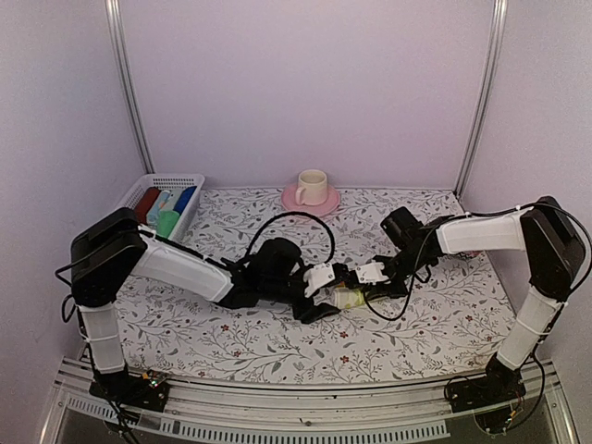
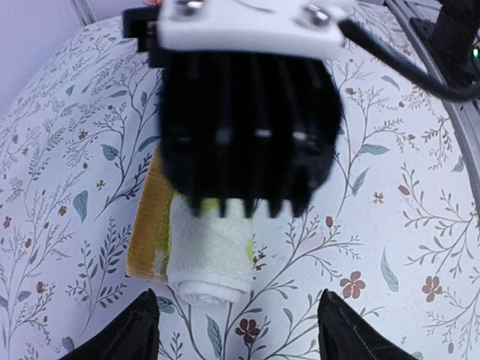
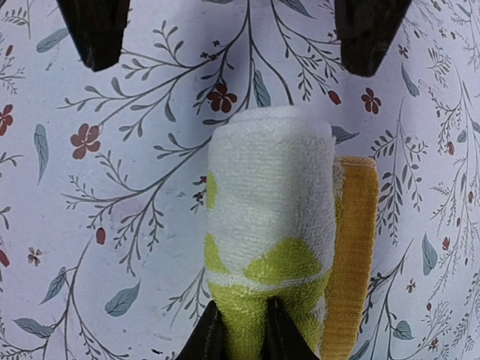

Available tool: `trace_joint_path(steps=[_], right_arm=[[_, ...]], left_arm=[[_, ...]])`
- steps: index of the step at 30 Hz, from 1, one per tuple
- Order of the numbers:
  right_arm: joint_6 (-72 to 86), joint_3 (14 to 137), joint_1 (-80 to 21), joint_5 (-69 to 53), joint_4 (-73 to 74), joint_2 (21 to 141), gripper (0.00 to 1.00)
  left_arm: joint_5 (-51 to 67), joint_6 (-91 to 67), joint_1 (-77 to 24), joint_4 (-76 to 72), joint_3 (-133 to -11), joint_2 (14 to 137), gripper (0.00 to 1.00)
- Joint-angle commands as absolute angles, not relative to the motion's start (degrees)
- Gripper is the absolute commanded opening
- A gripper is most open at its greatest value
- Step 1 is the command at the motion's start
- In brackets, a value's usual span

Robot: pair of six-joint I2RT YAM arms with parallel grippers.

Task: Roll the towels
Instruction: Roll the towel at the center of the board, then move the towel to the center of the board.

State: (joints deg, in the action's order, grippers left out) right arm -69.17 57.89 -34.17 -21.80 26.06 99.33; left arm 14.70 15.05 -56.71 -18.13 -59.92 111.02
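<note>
A pale yellow towel (image 3: 270,202) with green marks lies rolled on the flowered tablecloth, an orange-yellow band along its side. The right gripper (image 3: 244,339) is shut on its green end, both fingers pinching the cloth. In the left wrist view the roll (image 2: 210,251) lies just beyond my left gripper (image 2: 240,330). That gripper stands open, its fingertips (image 2: 139,334) apart from the cloth. From above, both grippers meet at the towel (image 1: 350,298) near the table's middle. A bright green towel (image 1: 167,223) sits rolled in the white basket.
The white basket (image 1: 157,182) at the back left also holds dark red, pale blue and deep blue rolls. A pink saucer with a cream cup (image 1: 311,188) stands at the back centre. Cables loop over the table between the arms.
</note>
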Motion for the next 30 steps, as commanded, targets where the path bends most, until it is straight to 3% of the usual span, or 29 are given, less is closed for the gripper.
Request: trace_joint_path(steps=[1, 21, 26, 30], right_arm=[[-70.7, 60.0, -33.5, -26.9, 37.2, 101.0, 0.20], [-71.0, 61.3, -32.4, -27.4, 39.7, 102.2, 0.20], [-70.9, 61.5, -32.3, -27.4, 39.7, 102.2, 0.20], [-70.6, 61.7, -31.8, -27.6, 39.6, 101.7, 0.20]], left_arm=[[6.2, 25.3, -61.2, -25.3, -58.5, 111.0, 0.73], [-8.4, 34.0, -66.6, -25.7, -64.0, 121.5, 0.72], [-8.2, 34.0, -66.7, -23.6, -65.8, 123.5, 0.62], [-7.3, 32.9, -66.8, -20.8, -67.1, 124.5, 0.40]])
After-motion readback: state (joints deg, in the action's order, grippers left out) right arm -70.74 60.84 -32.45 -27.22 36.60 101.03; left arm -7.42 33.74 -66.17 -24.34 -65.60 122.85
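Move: The towel roll's middle lies about 7 cm to the right of the open left hand, 4 cm ahead and 5 cm below; its near end is only some 3 cm to the right. The unrolled flap runs along the roll's far side, about 3 cm beyond its middle. The mug stands about 27 cm ahead of the left hand and 3 cm left. The right hand already pinches the roll around its middle. Left hand sinks 5 cm and 4 right, closing around the roll's left end, while the right drags it back. ##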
